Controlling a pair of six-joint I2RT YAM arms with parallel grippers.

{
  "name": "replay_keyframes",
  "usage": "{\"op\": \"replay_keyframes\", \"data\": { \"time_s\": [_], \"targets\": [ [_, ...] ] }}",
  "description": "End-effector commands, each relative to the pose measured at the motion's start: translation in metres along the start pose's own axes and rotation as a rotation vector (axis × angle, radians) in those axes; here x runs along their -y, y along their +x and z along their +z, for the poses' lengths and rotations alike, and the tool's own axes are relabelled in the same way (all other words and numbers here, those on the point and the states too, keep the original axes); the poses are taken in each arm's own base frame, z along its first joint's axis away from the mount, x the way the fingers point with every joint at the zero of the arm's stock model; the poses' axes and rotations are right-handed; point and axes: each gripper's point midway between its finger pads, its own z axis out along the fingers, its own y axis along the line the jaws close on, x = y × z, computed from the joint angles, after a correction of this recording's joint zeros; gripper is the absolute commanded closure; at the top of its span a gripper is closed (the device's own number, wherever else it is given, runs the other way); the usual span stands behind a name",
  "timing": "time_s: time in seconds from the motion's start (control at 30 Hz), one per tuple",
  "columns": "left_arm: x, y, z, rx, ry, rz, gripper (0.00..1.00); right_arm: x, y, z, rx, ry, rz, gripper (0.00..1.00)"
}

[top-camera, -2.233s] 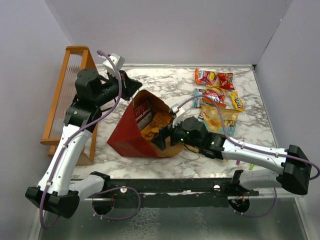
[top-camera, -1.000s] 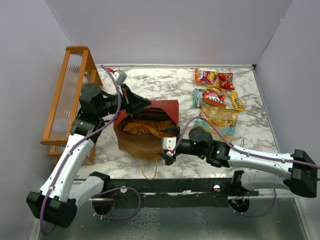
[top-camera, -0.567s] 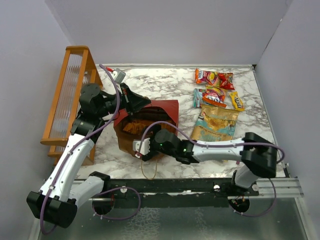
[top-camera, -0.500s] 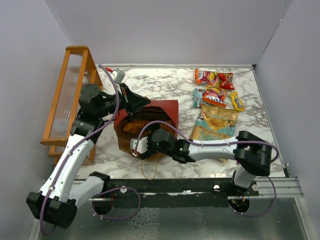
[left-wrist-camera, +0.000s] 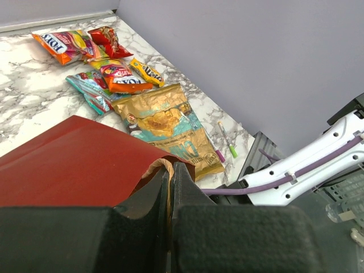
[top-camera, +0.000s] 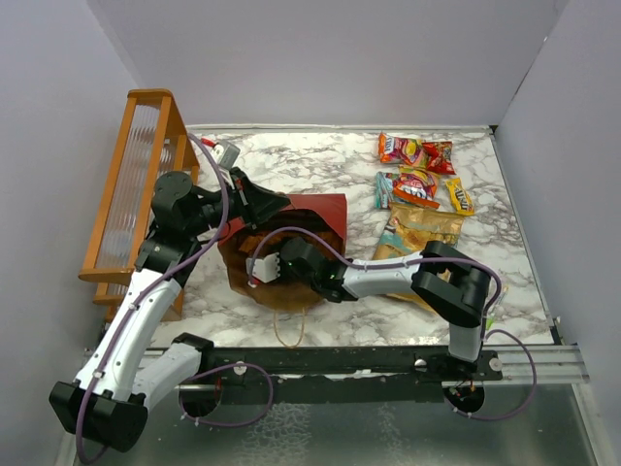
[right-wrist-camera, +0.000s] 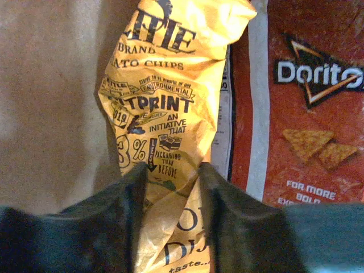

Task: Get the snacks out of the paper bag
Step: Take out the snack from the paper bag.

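Note:
The dark red paper bag (top-camera: 315,210) lies on the table, its brown inside (top-camera: 241,287) facing up. My left gripper (top-camera: 260,206) is shut on the bag's rim and tan handle (left-wrist-camera: 165,168), holding the mouth up. My right gripper (top-camera: 254,271) reaches inside the bag. In the right wrist view its jaws (right-wrist-camera: 172,176) pinch a crumpled yellow chip packet (right-wrist-camera: 165,114), with a red Doritos packet (right-wrist-camera: 310,114) beside it. Several more snacks lie on the table at the back right: orange (top-camera: 400,149), red (top-camera: 439,155), yellow (top-camera: 458,196) and a large gold bag (top-camera: 422,233).
An orange wooden rack (top-camera: 126,184) stands along the left edge, close to my left arm. A green pen (left-wrist-camera: 227,137) and a pink pen (left-wrist-camera: 214,150) lie near the front right. Grey walls close in the back and right sides.
The bag went from standing to lying with its mouth held up. My right gripper swung left from the bag's front edge and went down inside the bag, onto the yellow packet. The left gripper kept hold.

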Motion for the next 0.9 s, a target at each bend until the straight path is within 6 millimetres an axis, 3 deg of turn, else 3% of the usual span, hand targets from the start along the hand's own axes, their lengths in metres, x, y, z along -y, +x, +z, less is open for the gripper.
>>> {"op": "replay_keyframes", "data": {
  "time_s": [0.0,0.33,0.57,0.7,0.87],
  "targets": [
    [-0.001,-0.013,-0.004,0.066,-0.042,0.019,1.00,0.006,-0.017,0.004,0.040,-0.016,0.008,0.66],
    [-0.024,-0.018,-0.010,0.125,-0.195,-0.037,1.00,0.006,-0.045,-0.023,0.158,-0.103,0.099,0.97],
    [-0.028,-0.019,-0.011,0.134,-0.225,-0.047,1.00,0.025,-0.071,-0.057,0.266,-0.128,0.151,0.99],
    [-0.026,-0.019,-0.012,0.124,-0.219,-0.032,1.00,0.041,-0.099,-0.100,0.421,-0.178,0.191,0.99],
    [-0.025,-0.023,-0.017,0.124,-0.242,0.001,1.00,0.061,-0.136,-0.179,0.703,-0.223,0.204,0.99]
  ]
}}
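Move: Your right fingers are half open inside the paper bag, straddling a fold of the yellow chip bag, whose middle lies roughly 3 cm ahead, 3 cm left and 2 cm below. The red Doritos packet is about 6 cm ahead and 3 cm right, at hand height. The paper bag's mouth is about 6 cm back, 3 cm right and 5 cm up. From the left hand, the yellow chip bag is some 5 cm ahead, 5 cm left and 28 cm below. Close the right gripper fully on the fold of the yellow chip bag, pinching it almost in place. Then draw it up and back towards the bag's mouth, slowly at first and then faster, about 12 cm up and 8 cm back, letting the fingers swing counter-clockwise and tip down. Keep the left gripper shut on the bag's handle, easing it about 3 cm forward-left while turning it some 15 degrees counter-clockwise. ##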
